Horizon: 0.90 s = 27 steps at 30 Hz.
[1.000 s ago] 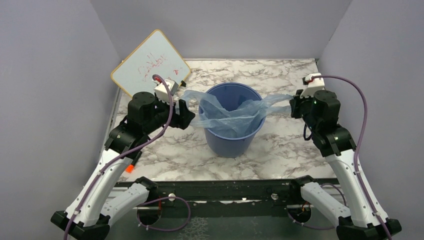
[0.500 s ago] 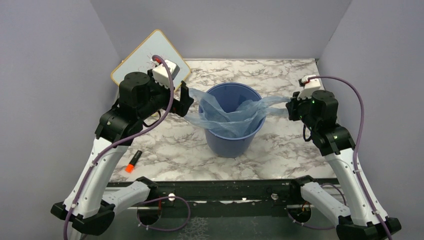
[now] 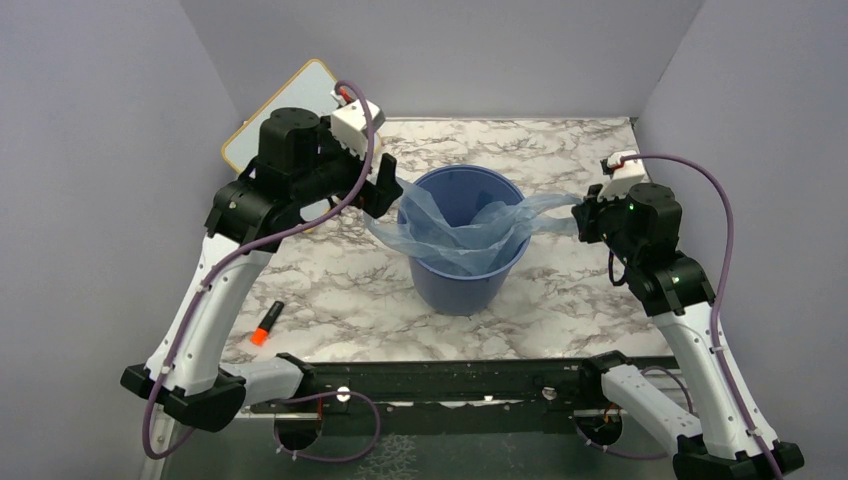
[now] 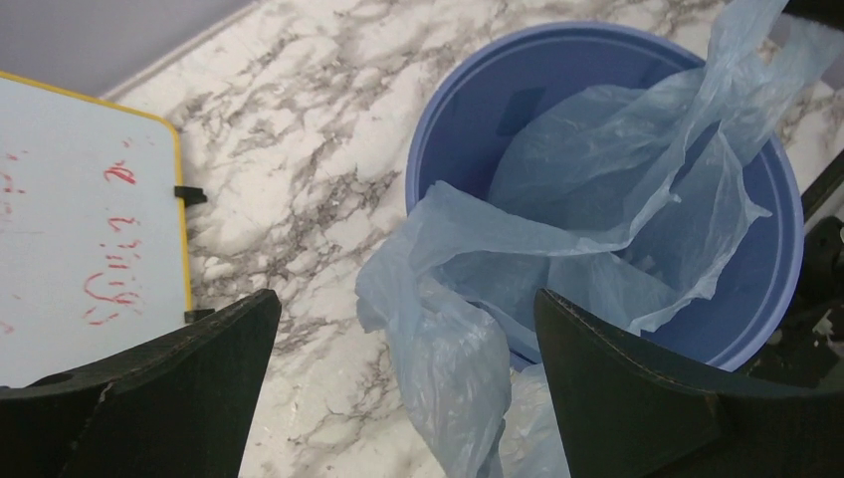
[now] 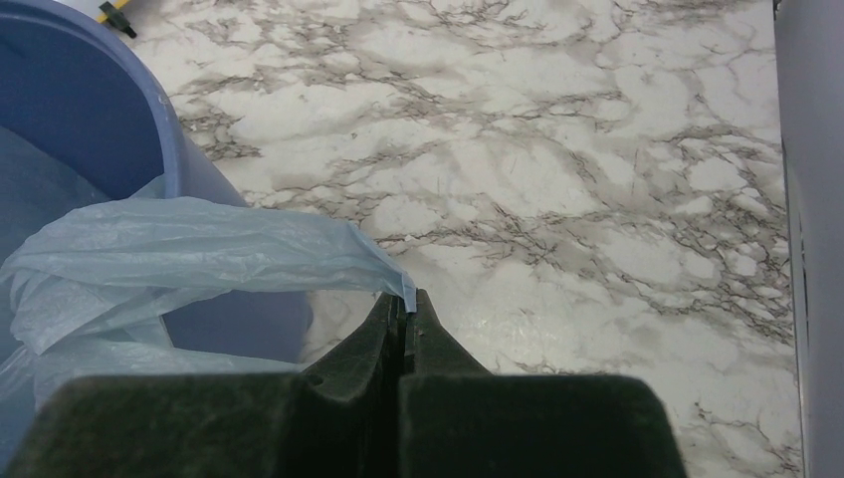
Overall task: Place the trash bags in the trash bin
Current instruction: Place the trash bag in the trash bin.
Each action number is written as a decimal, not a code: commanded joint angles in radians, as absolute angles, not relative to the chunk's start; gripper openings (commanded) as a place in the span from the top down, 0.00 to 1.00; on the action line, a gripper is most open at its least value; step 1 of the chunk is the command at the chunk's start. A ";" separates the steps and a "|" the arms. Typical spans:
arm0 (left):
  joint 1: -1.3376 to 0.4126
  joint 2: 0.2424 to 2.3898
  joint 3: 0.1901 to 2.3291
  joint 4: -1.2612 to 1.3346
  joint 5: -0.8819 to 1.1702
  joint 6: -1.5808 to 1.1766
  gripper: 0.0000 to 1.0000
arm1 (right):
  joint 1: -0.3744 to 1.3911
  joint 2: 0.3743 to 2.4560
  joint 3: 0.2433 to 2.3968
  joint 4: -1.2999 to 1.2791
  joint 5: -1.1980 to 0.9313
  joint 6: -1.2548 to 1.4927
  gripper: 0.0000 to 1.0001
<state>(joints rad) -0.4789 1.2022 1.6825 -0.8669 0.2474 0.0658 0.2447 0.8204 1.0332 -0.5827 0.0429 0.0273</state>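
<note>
The trash bag (image 3: 460, 228), thin light-blue plastic, lies partly inside the blue trash bin (image 3: 462, 292) at the table's middle. Its left flap (image 4: 448, 368) droops over the bin's rim (image 4: 423, 149) toward the table. My left gripper (image 3: 387, 190) hovers open above that flap, jaws wide on either side (image 4: 406, 299), touching nothing. My right gripper (image 3: 582, 218) is shut on the bag's right corner (image 5: 406, 299), which it holds stretched out past the bin's wall (image 5: 95, 110).
A white board with red writing (image 3: 285, 90) leans at the back left, partly behind the left arm, and shows beside the left finger (image 4: 80, 219). An orange marker (image 3: 265, 326) lies near the front left. Purple walls enclose the marble table (image 3: 590, 290).
My left gripper opened the rest of the way and rose higher. The loose flap sagged over the rim. The right gripper barely moved.
</note>
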 commanded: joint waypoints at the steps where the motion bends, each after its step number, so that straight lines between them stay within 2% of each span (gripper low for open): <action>1: -0.481 1.238 1.691 -0.919 0.345 0.134 0.01 | 0.245 0.811 1.062 -0.609 0.014 0.037 0.99; 4: -0.483 1.261 1.722 -0.962 0.326 0.193 0.03 | 0.245 0.815 1.064 -0.612 0.014 0.038 0.99; 9: -0.484 1.297 1.742 -1.075 0.236 0.228 0.20 | 0.245 0.818 1.066 -0.611 0.012 0.044 0.99; 14: -0.485 1.289 1.656 -1.072 0.154 0.227 0.48 | 0.245 0.813 1.052 -0.597 0.021 0.059 0.99; 18: -0.485 1.247 1.571 -1.007 0.088 0.197 0.88 | 0.245 0.817 1.051 -0.563 0.087 0.129 0.99; 20: -0.483 1.211 1.497 -0.935 0.037 0.154 0.97 | 0.244 0.835 1.060 -0.554 0.188 0.196 0.99; 21: -0.483 1.193 1.469 -0.899 0.023 0.143 1.00 | 0.245 0.848 1.073 -0.554 0.238 0.219 0.99; 27: -0.479 1.148 1.375 -0.768 -0.083 0.062 1.00 | 0.245 0.948 1.125 -0.498 0.406 0.201 0.99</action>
<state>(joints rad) -0.4797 1.1896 1.3979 -0.9104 0.0307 0.1371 0.2451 0.9031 1.0760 -0.5682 0.2420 0.1852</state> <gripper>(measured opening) 0.003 0.015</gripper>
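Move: Below the open left hand, some 9 cm down and 1 cm to its left, hangs the loose end of the trash bag. The trash bin stands about 14 cm to this hand's right, level with it fore and aft, its middle 26 cm lower; the whiteboard is roughly 22 cm farther out and 19 cm left, 33 cm lower. For the right hand, which keeps its corner of the bag, the bin lies about 21 cm to the left, straight across, its middle 15 cm below. Sinking some 12 cm onto the bag's loose end, the left hand drifts slightly right, then swings about 5 cm left, away from the bin, its left side rolling up and fingertips tipping down. Its wide-open fingers shut on the film on the way and pinch it. The right hand holds its corner still, then shifts a few centimetres right and forward, turning clockwise. ##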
